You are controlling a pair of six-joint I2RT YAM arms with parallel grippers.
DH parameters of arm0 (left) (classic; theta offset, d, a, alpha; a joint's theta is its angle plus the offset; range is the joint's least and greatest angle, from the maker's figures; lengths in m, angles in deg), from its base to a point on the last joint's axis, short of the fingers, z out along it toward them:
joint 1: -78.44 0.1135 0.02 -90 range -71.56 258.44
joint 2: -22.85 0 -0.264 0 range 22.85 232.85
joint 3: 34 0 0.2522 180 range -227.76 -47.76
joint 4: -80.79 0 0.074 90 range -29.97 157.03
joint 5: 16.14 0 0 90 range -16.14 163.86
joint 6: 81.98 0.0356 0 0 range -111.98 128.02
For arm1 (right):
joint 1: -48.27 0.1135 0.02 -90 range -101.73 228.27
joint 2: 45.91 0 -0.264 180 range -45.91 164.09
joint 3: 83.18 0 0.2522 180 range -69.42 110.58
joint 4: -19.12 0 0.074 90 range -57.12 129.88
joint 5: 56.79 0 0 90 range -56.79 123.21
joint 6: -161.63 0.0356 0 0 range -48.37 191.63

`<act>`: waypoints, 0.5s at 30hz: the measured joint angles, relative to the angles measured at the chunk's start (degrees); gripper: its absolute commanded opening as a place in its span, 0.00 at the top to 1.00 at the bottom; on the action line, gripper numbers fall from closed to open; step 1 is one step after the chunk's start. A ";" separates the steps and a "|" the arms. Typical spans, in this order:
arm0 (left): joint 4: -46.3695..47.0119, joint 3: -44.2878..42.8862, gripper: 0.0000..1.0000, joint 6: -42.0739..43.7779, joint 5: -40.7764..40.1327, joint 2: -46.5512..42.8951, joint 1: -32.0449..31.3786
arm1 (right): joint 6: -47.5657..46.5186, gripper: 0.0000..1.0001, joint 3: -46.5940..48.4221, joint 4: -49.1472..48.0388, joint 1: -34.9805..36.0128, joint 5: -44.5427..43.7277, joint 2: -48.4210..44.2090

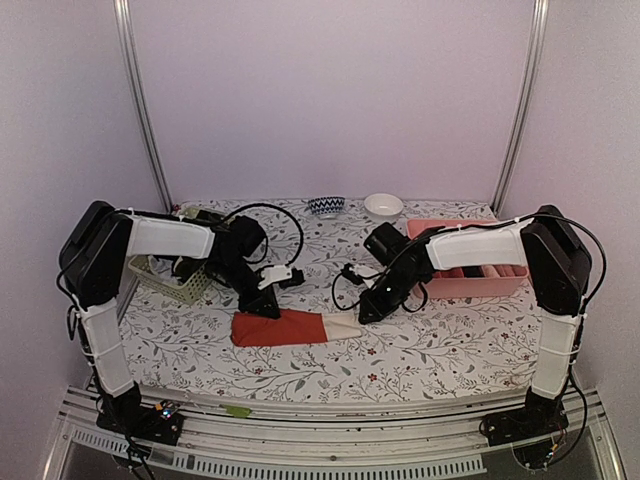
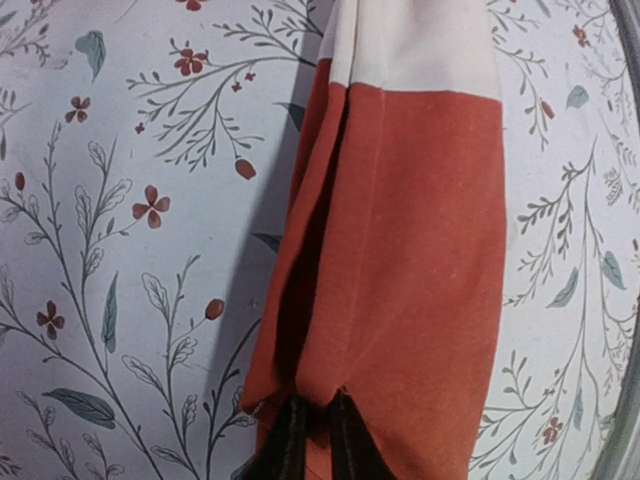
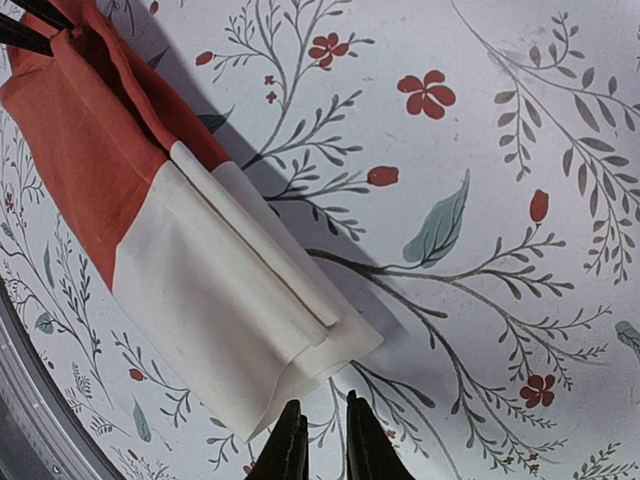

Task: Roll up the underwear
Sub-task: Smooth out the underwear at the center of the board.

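The red-orange underwear with its cream-white end lies folded into a long narrow strip on the flowered table, red end to the left. My left gripper is at the red end. In the left wrist view its tips stand close together and pinch a pucker of the red cloth, whose left edge is lifted. My right gripper hovers just off the cream end. Its jaws are a narrow gap apart, with only table between them. No black underwear shows on the table.
A pink divided tray stands at the right behind my right arm. A pale green perforated basket sits at the left under my left arm. Two small bowls stand at the back edge.
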 measured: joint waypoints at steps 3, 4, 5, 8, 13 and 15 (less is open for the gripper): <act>1.57 0.20 0.62 -1.42 -1.49 -0.11 0.02 | 0.04 0.84 0.02 -0.11 0.00 0.09 -0.04; 2.29 0.52 0.53 -1.57 -1.95 -0.37 0.13 | 0.04 0.84 0.02 -0.11 0.00 0.09 -0.04; 3.32 1.33 0.48 -2.43 -2.67 -0.96 0.46 | 0.04 0.84 0.09 -0.09 0.00 0.09 -0.04; 4.79 4.17 0.28 -3.91 -3.76 -4.37 1.20 | 0.02 0.84 1.03 0.04 0.00 0.50 -0.04; 7.37 10.51 0.04 -7.06 -3.48 -17.07 3.41 | 0.00 0.84 4.98 -0.31 0.00 2.27 -0.04; 8.48 12.55 0.04 -8.52 -2.21 -22.60 4.37 | 0.02 0.84 6.19 -0.52 0.00 3.10 0.04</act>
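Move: The red underwear lies as a flat strip below both hands. Its middle is about 5 cm right of the left hand, 2 cm back and 3 cm lower, and about 15 cm to the right hand's left, level with it and 3 cm lower. The green basket stands some 23 cm to the left of the left hand and 16 cm ahead; the pink box is roughly 28 cm right of the right hand and 16 cm ahead. Up and to the left, away from the underwear, the left hand lifts about 8 cm after edging forward a little, its fingers opening wide to let go of the pinched fold; it also tilts and turns slightly counter-clockwise. Following a short beat later, the right hand rises some 4 cm, drifting left and forward over the cream end, nearly shut and empty. ##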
